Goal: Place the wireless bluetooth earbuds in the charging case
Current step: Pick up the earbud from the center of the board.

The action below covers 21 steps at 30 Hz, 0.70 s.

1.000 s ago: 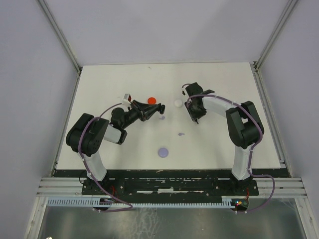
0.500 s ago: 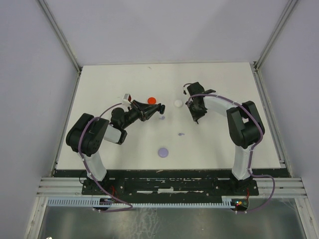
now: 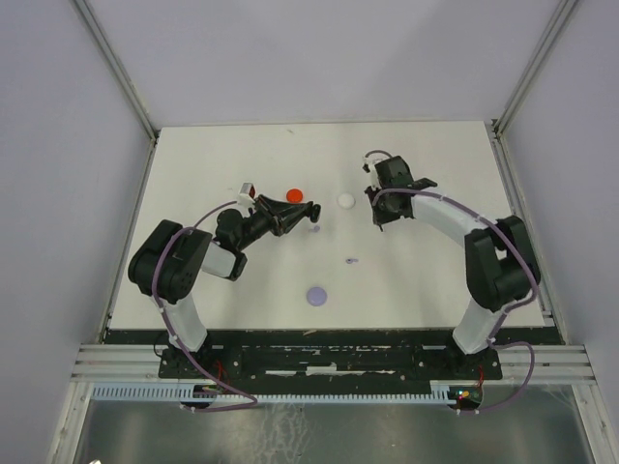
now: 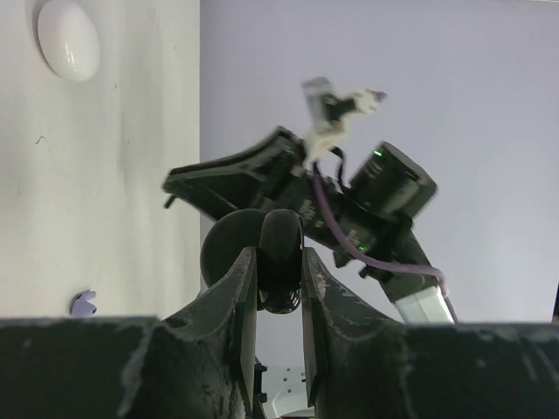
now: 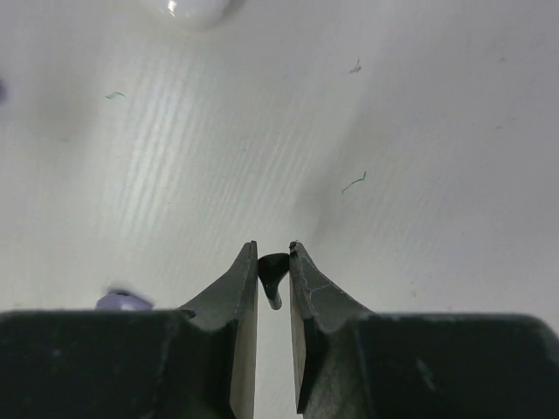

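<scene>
My left gripper point(image 3: 302, 213) is shut on a black charging case point(image 4: 281, 234), holding it off the table on its edge with the round lid behind the fingers. My right gripper point(image 5: 273, 262) is shut on a small black earbud point(image 5: 272, 269), pinched at the fingertips with its stem pointing back between them. In the top view the right gripper point(image 3: 379, 220) hangs to the right of the white disc point(image 3: 345, 201), well apart from the case. A lavender earbud point(image 3: 352, 260) lies loose on the table between the two arms.
A red disc point(image 3: 295, 193) lies just behind the left gripper. A lavender disc point(image 3: 316, 295) sits near the front middle. A small lavender piece point(image 3: 315, 229) lies under the left gripper. Grey walls stand on three sides of the white table point(image 3: 213, 164).
The right jaws have narrowed onto the black earbud, and the right arm has swung outward and back. The left arm and its case have not moved.
</scene>
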Each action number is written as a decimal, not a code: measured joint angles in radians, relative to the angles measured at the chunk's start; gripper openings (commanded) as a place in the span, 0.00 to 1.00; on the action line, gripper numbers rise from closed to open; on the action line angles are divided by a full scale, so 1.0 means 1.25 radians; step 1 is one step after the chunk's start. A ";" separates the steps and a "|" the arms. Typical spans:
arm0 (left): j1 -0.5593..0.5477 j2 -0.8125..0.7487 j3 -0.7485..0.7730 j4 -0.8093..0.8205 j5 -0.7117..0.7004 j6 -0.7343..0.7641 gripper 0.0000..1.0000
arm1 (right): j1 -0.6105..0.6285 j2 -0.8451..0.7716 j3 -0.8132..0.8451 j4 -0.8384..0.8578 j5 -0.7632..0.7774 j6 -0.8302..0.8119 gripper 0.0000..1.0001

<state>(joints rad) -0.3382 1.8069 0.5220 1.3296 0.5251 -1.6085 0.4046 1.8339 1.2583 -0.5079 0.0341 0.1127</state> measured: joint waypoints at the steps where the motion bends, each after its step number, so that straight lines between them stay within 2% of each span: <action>1: -0.002 0.000 0.000 -0.003 0.000 0.000 0.03 | 0.000 -0.042 -0.021 0.023 -0.007 0.004 0.01; 4: -0.013 0.000 0.001 -0.013 -0.001 0.000 0.03 | -0.001 -0.165 -0.076 0.110 -0.033 0.014 0.01; 8: -0.038 0.000 0.010 -0.023 -0.009 0.000 0.03 | 0.000 -0.364 -0.221 0.328 -0.078 0.038 0.01; 11: -0.058 0.002 0.024 -0.031 -0.020 -0.004 0.03 | 0.007 -0.459 -0.325 0.490 -0.105 0.051 0.01; 17: -0.097 0.030 0.060 -0.038 -0.044 -0.026 0.03 | 0.046 -0.487 -0.430 0.698 -0.123 0.047 0.01; 21: -0.127 0.048 0.085 -0.042 -0.059 -0.040 0.03 | 0.099 -0.487 -0.472 0.784 -0.122 0.016 0.01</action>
<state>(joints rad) -0.4965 1.8664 0.6285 1.2770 0.4515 -1.6581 0.5282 1.2255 0.6682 0.4717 -0.1184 0.1322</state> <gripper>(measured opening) 0.290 0.224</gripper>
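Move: The open black charging case, held in the left gripper, is some 18 cm to the left of the right fingers, about 3 cm nearer the base and 12 cm higher. Lower down on the board, the white case stands about 11 cm ahead and 9 cm left of the right hand; a purple earbud lies some 8 cm back and 7 cm left. From the left hand, the black earbud is about 18 cm right, 3 cm ahead and 12 cm below. Lift the right gripper about 17 cm nearly straight up off the board, keeping the black earbud pinched, and swing its fingers from steeply down to nearly level, pointing forward-left; then, staying at that height, carry the earbud left and a little back towards the charging case. Bring the left gripper about 6 cm right to meet it, still gripping the case. ##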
